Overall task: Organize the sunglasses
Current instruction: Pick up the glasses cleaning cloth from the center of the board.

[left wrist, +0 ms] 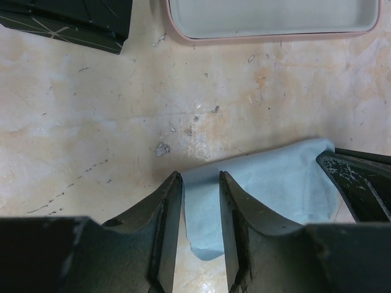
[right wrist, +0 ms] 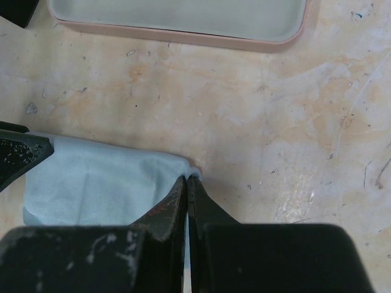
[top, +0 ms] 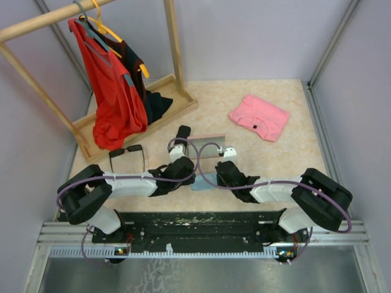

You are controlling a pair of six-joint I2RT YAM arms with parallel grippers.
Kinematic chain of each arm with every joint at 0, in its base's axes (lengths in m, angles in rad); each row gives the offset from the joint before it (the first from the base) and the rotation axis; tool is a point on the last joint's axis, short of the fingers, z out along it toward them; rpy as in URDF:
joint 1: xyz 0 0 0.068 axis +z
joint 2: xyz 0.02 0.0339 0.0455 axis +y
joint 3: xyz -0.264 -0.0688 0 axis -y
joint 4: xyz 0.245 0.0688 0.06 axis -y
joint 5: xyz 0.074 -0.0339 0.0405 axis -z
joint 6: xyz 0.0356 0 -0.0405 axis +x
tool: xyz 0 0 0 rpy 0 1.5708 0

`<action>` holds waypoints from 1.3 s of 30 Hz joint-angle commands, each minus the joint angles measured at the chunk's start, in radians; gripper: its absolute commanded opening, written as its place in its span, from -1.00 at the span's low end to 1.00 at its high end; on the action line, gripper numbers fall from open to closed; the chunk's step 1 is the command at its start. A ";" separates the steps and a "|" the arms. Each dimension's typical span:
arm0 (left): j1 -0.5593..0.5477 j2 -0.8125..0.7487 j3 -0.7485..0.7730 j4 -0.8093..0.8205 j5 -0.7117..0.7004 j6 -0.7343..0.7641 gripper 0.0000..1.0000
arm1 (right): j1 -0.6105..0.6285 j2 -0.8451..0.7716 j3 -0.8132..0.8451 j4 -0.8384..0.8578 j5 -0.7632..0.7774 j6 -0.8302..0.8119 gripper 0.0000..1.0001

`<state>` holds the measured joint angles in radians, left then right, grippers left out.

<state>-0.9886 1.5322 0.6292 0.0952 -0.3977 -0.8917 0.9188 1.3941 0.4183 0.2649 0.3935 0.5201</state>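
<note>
One pair of sunglasses (top: 127, 156), dark-framed with its arms unfolded, lies on the table left of both arms, and neither gripper touches it. A light blue cloth (top: 204, 182) lies flat between the two grippers. My right gripper (right wrist: 191, 178) is shut on the cloth's (right wrist: 98, 183) right corner. My left gripper (left wrist: 199, 178) stands open with its jaws either side of the cloth's (left wrist: 275, 183) left edge. In the top view the left gripper (top: 194, 177) and the right gripper (top: 219, 178) sit close together over the cloth. No sunglasses show in either wrist view.
An open pink case (top: 206, 143) lies just beyond the cloth, its rim (left wrist: 269, 38) near both grippers. A black case (top: 182, 132) stands to its left. A wooden clothes rack (top: 146, 104) with red and dark garments fills the back left. A folded pink garment (top: 259, 116) lies back right.
</note>
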 commanded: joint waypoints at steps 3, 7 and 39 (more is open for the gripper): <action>-0.013 0.053 -0.022 -0.110 0.021 -0.004 -0.41 | 0.008 -0.006 -0.033 -0.078 -0.025 0.006 -1.00; -0.013 0.059 -0.034 -0.087 0.030 0.003 -0.59 | 0.008 0.000 -0.033 -0.073 -0.031 0.008 -1.00; 0.071 -0.027 -0.026 0.198 -0.009 0.287 -0.99 | -0.067 0.022 0.068 0.141 0.005 -0.024 -1.00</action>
<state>-0.9337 1.5291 0.5835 0.2398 -0.4007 -0.6685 0.8719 1.4151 0.4259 0.3328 0.3908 0.5335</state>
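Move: The left hand, open, straddles the far left corner of the cleaning cloth, whose middle lies about 5 cm to its right, 2 cm back and 1 cm below; the open glasses case is some 10 cm ahead and 5 cm right, the black case about 14 cm ahead and 4 cm left. The right hand, already pinching the cloth's far right corner, has the open case about 10 cm ahead and 4 cm to its left, and the cloth's middle 5 cm left, 3 cm back. The left hand sinks barely half a centimetre and shuts its fingers fully on the far left corner of the cloth, while the right hand stays still with its grip on the far right corner. With both corners pinched, the two hands then set off together, forward towards the open case by roughly 2 cm and rising slightly, the left also easing about 1 cm to its left and its fingertips tipping up some 5 to 10 degrees. ##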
